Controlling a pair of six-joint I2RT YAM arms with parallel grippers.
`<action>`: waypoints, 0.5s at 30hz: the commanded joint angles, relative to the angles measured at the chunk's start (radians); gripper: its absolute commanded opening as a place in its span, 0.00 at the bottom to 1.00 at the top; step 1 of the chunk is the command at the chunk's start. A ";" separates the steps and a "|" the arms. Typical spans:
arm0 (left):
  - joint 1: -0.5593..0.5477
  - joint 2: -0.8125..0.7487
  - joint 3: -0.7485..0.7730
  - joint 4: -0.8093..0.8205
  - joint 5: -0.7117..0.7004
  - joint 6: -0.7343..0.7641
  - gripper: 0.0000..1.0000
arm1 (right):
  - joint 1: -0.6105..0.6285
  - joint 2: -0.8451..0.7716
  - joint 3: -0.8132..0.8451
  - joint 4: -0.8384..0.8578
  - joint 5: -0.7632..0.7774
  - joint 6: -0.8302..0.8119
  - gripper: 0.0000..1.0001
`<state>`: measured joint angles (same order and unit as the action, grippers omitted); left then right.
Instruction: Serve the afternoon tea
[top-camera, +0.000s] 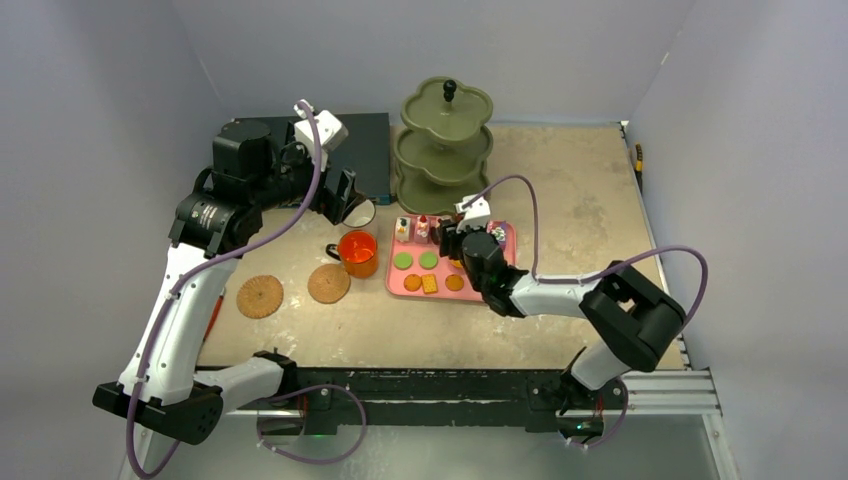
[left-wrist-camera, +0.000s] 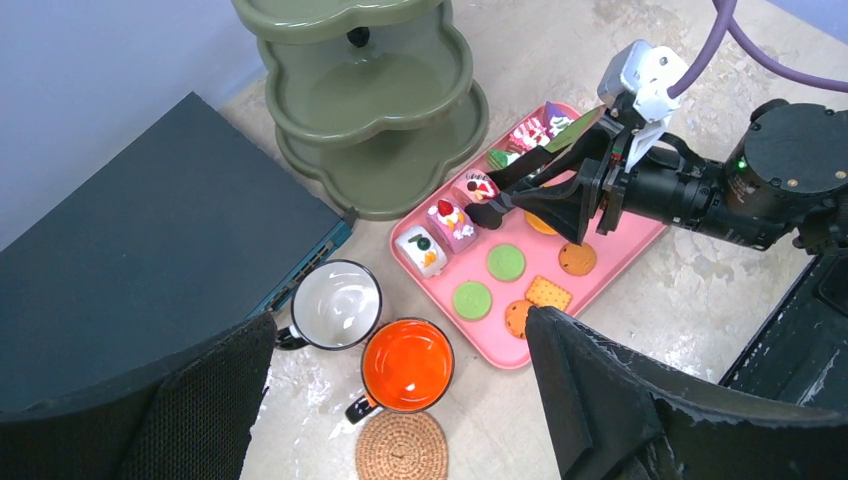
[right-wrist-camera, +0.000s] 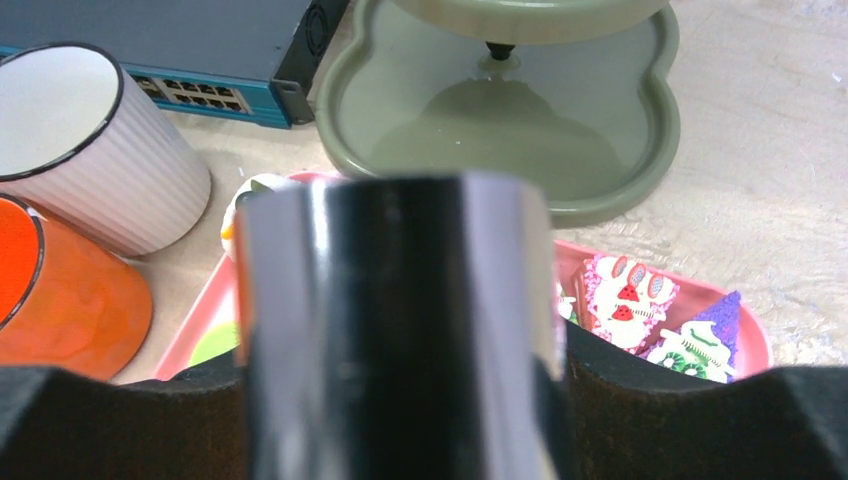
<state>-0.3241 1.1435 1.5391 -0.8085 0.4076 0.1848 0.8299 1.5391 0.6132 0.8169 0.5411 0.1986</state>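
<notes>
My left gripper (left-wrist-camera: 398, 330) hangs open above the white mug (left-wrist-camera: 335, 305) and the orange mug (left-wrist-camera: 405, 365), which stand side by side with a cork coaster (left-wrist-camera: 402, 447) in front of them. A second coaster (top-camera: 259, 296) lies further left. My right gripper (left-wrist-camera: 600, 185) is shut on metal tongs (left-wrist-camera: 520, 175), which point at the row of tiny cakes (left-wrist-camera: 452, 222) on the pink tray (left-wrist-camera: 610, 265). The tong tips sit either side of one cake (left-wrist-camera: 480, 187). Green biscuits (left-wrist-camera: 472, 299) and orange biscuits (top-camera: 454, 283) lie on the tray. The olive three-tier stand (left-wrist-camera: 370, 100) is behind, its tiers bare.
A flat dark-blue box (left-wrist-camera: 150, 260) lies at the back left, right behind the white mug and next to the stand. Walls close in the table on three sides. My right arm (top-camera: 560, 295) lies across the tray's right side.
</notes>
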 joint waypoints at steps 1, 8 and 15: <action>-0.003 -0.013 -0.004 0.016 0.008 0.026 0.95 | 0.008 0.007 0.040 0.056 0.069 0.028 0.55; -0.003 -0.015 -0.016 0.018 0.009 0.030 0.94 | 0.008 -0.091 0.020 0.043 0.099 0.010 0.31; -0.002 -0.010 -0.008 0.019 0.018 0.025 0.93 | -0.003 -0.152 0.040 0.033 0.092 -0.059 0.23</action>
<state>-0.3241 1.1431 1.5257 -0.8089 0.4088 0.2024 0.8330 1.4239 0.6151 0.8078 0.5941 0.1917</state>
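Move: The right hand's open fingers straddle the pink cake with red hearts, its middle about 1 cm ahead, 1 cm left and 1 cm below. Of that cake, the strawberry cake stands some 4 cm left and the green cake 4 cm right, both level with it, and the stand's bottom tier is centred roughly 9 cm ahead. The cake lies about 8 cm ahead of the left hand, 18 cm to its right and 23 cm below. The right hand shuts its half-open fingers on the pink cake with red hearts, pinching its sides while sinking barely half a centimetre and edging to the right. It then lifts the cake up from the tray, rising about 5 cm from that low point as it eases some 1 cm right of where it began, the fingers keeping their pinch near the tips and tilting up slightly. ##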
